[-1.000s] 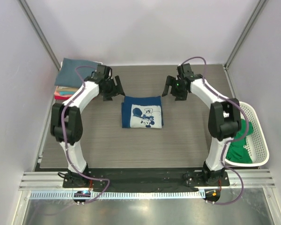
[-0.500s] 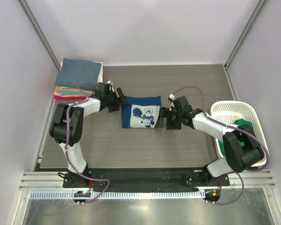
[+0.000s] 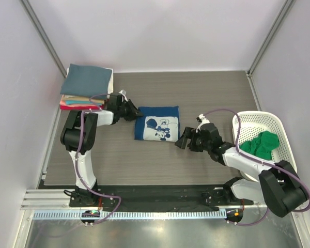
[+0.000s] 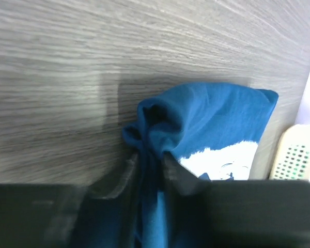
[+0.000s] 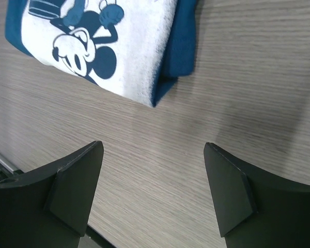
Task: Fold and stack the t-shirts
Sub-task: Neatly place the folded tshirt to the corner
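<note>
The folded navy t-shirt (image 3: 156,123) with the white cartoon print lies mid-table. My left gripper (image 3: 136,112) is shut on its far left corner; in the left wrist view the blue cloth (image 4: 206,119) bunches up between my fingers (image 4: 183,178). My right gripper (image 3: 184,141) is open and empty, low over the table just right of the shirt's near right corner (image 5: 163,88). A bright green t-shirt (image 3: 259,145) lies crumpled in the basket. A stack of folded t-shirts (image 3: 85,85), slate-blue on top, sits at the far left.
The white mesh basket (image 3: 280,165) stands at the table's right edge, beside my right arm. Its rim shows at the right of the left wrist view (image 4: 294,155). The folded stack is close behind my left arm.
My left gripper has come down and closed on the navy shirt's far left corner. My right arm has swung from the far side down to the shirt's near right side, uncovering the green shirt.
</note>
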{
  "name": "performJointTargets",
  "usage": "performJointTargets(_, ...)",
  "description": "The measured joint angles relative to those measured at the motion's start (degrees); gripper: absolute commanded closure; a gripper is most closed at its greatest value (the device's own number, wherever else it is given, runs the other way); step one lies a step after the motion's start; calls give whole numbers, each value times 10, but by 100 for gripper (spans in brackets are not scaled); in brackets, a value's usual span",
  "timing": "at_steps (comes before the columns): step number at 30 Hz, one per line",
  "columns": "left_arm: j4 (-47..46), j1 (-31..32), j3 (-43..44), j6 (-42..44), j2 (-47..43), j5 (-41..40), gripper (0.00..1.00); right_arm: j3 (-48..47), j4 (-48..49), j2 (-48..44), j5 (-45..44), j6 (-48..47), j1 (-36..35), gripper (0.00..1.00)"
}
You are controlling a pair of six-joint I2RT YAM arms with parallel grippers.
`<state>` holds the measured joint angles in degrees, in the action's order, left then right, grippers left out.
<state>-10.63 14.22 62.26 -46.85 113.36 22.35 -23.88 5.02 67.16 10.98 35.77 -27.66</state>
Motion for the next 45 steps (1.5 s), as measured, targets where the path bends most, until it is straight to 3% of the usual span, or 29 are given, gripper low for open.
performJointTargets(2, -9, 0, 3, -8, 13, 15, 99, 0, 12, 4, 0, 3, 0, 16)
performJointTargets(3, -11, 0, 7, -10, 20, 23, 100, 0, 16, 7, 0, 4, 0, 16)
performJointTargets(8, -9, 0, 33, -2, 35, 53, 100, 7, 33, 5, 2, 6, 2, 16)
performJointTargets(20, 186, -43, 168, 113, -39, 61, 100, 132, 120, -163, 57, 43, 84, 15)
performJointTargets(32, 385, -94, 369, 219, -53, 42, 100, 143, 168, -138, 103, 56, 105, 15)
performJointTargets(45, 533, -158, 537, 278, -75, 28, 100, 143, 193, -103, 128, 67, 117, 15)
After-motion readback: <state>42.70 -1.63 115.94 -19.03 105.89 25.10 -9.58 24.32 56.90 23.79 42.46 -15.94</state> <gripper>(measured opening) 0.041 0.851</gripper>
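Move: The folded blue t-shirt already has its left edge between my left hand's half-closed fingers; its middle lies about 7 cm to the right, some 4 cm back and a centimetre or so lower. The stack of folded t-shirts in the corner is roughly 20 cm left and 12 cm ahead of my left hand, its middle a little higher. From my open right hand the blue t-shirt's middle is about 11 cm ahead, 10 cm left and 5 cm down. I finish closing my left fingers on the t-shirt's left edge while easing a centimetre or two right. Then, keeping that pinch, I lift about 28 cm, sweep left to narrow the sideways gap to the stack, and edge forward about 5 cm, tipping the fingers up and raising the hand's left side. My empty right hand, still open, shifts slightly up and right, clear of the t-shirt. ##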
